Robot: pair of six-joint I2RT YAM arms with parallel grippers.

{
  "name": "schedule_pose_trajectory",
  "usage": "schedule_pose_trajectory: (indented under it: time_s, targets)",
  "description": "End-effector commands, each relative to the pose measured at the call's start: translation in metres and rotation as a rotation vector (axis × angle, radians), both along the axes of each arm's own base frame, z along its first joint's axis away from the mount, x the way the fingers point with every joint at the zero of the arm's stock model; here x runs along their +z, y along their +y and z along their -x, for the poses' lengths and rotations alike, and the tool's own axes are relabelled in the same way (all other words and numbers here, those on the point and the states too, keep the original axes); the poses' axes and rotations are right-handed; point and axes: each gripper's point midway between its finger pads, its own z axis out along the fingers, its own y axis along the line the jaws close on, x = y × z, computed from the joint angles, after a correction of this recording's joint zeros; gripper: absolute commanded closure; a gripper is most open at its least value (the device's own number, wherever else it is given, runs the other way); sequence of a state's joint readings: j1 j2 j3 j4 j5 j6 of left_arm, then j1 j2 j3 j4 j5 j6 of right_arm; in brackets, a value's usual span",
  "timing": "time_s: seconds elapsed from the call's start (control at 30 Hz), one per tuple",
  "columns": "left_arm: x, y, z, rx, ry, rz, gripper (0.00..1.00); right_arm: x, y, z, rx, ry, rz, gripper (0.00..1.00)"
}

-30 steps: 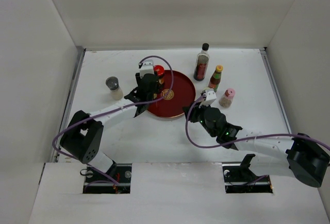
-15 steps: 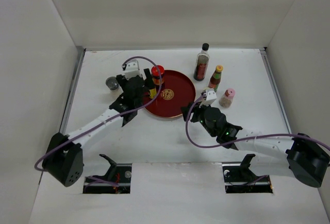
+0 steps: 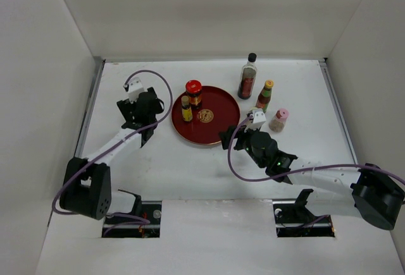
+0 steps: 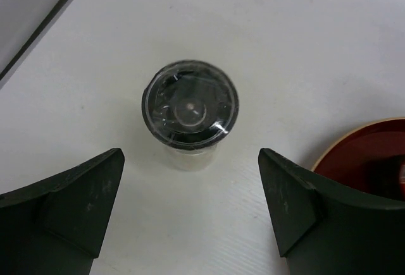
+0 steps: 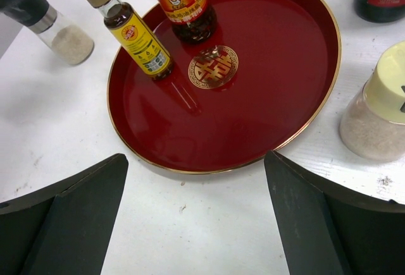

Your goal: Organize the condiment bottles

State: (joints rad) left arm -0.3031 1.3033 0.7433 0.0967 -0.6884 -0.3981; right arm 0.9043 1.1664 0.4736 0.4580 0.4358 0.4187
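A grey-lidded shaker (image 4: 190, 101) stands on the white table, seen from above. My left gripper (image 4: 190, 180) hangs open over it, and the shaker sits just beyond the fingertips. In the top view the left gripper (image 3: 140, 116) hides that shaker. On the dark red tray (image 3: 221, 129) stand a red-lidded jar (image 3: 193, 91) and a slim yellow bottle (image 3: 186, 108). My right gripper (image 3: 226, 137) is open and empty at the tray's near rim (image 5: 190, 169). A cream-capped shaker (image 5: 380, 107) stands right of the tray. Behind it are a tall black-capped bottle (image 3: 247, 76) and an orange-capped sauce (image 3: 264, 95), and to its right is a pink-capped shaker (image 3: 279, 119).
White walls close the table on the left, back and right. A dark rail (image 3: 88, 117) runs along the left edge near the left gripper. The purple cables (image 3: 240, 174) loop over the arms.
My left gripper has opened, left the slim yellow bottle standing on the tray and swung left over the grey-lidded shaker. The right gripper has opened in place.
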Motion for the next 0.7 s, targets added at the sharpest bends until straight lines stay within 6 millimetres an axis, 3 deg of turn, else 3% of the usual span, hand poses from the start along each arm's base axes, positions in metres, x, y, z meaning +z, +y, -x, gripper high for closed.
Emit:
schedule_pose_trajectory:
  time_s: [0.0,0.17,0.43,0.53,0.67]
  targets:
    - [0.008,0.002,-0.017,0.024,-0.052,0.023,0.12,0.013,0.005,-0.002,0.010,-0.035,-0.051,0.03]
    - [0.001,0.014,-0.035,0.052,-0.030,0.005,0.13,0.014,0.006,-0.002,0.013,-0.035,-0.054,0.03]
    - [-0.001,0.027,-0.057,0.071,-0.034,0.002,0.23,0.012,0.007,-0.003,0.015,-0.033,-0.049,0.03]
    - [-0.006,0.028,-0.060,0.066,-0.030,0.007,0.35,0.011,0.007,-0.003,0.015,-0.030,-0.046,0.03]
    - [-0.004,0.029,-0.050,0.071,-0.042,0.010,0.61,0.011,0.008,-0.002,0.019,-0.030,-0.048,0.03]
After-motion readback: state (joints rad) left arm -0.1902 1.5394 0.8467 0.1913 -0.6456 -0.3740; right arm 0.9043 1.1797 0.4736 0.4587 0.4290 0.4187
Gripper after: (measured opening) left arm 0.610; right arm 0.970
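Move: Ahead of the open left hand, about 5 cm out and 3 cm to its left, stands the black-capped bottle, its middle some 7 cm lower. The yellow-label bottle, on the red tray, is roughly 2 cm ahead of this hand and 17 cm to its right; the red-capped jar is about 6 cm ahead and 20 cm to the right. From the right hand the black-capped bottle lies around 38 cm left and 11 cm ahead. Sinking about 3 cm first with its fingers open, the left hand then slides forward and to its left, some 5 cm in all, nearly level, until the black cap stands between the pads. The fingers close part-way on the way in and pinch the cap from both sides, the wrist hardly turning. ##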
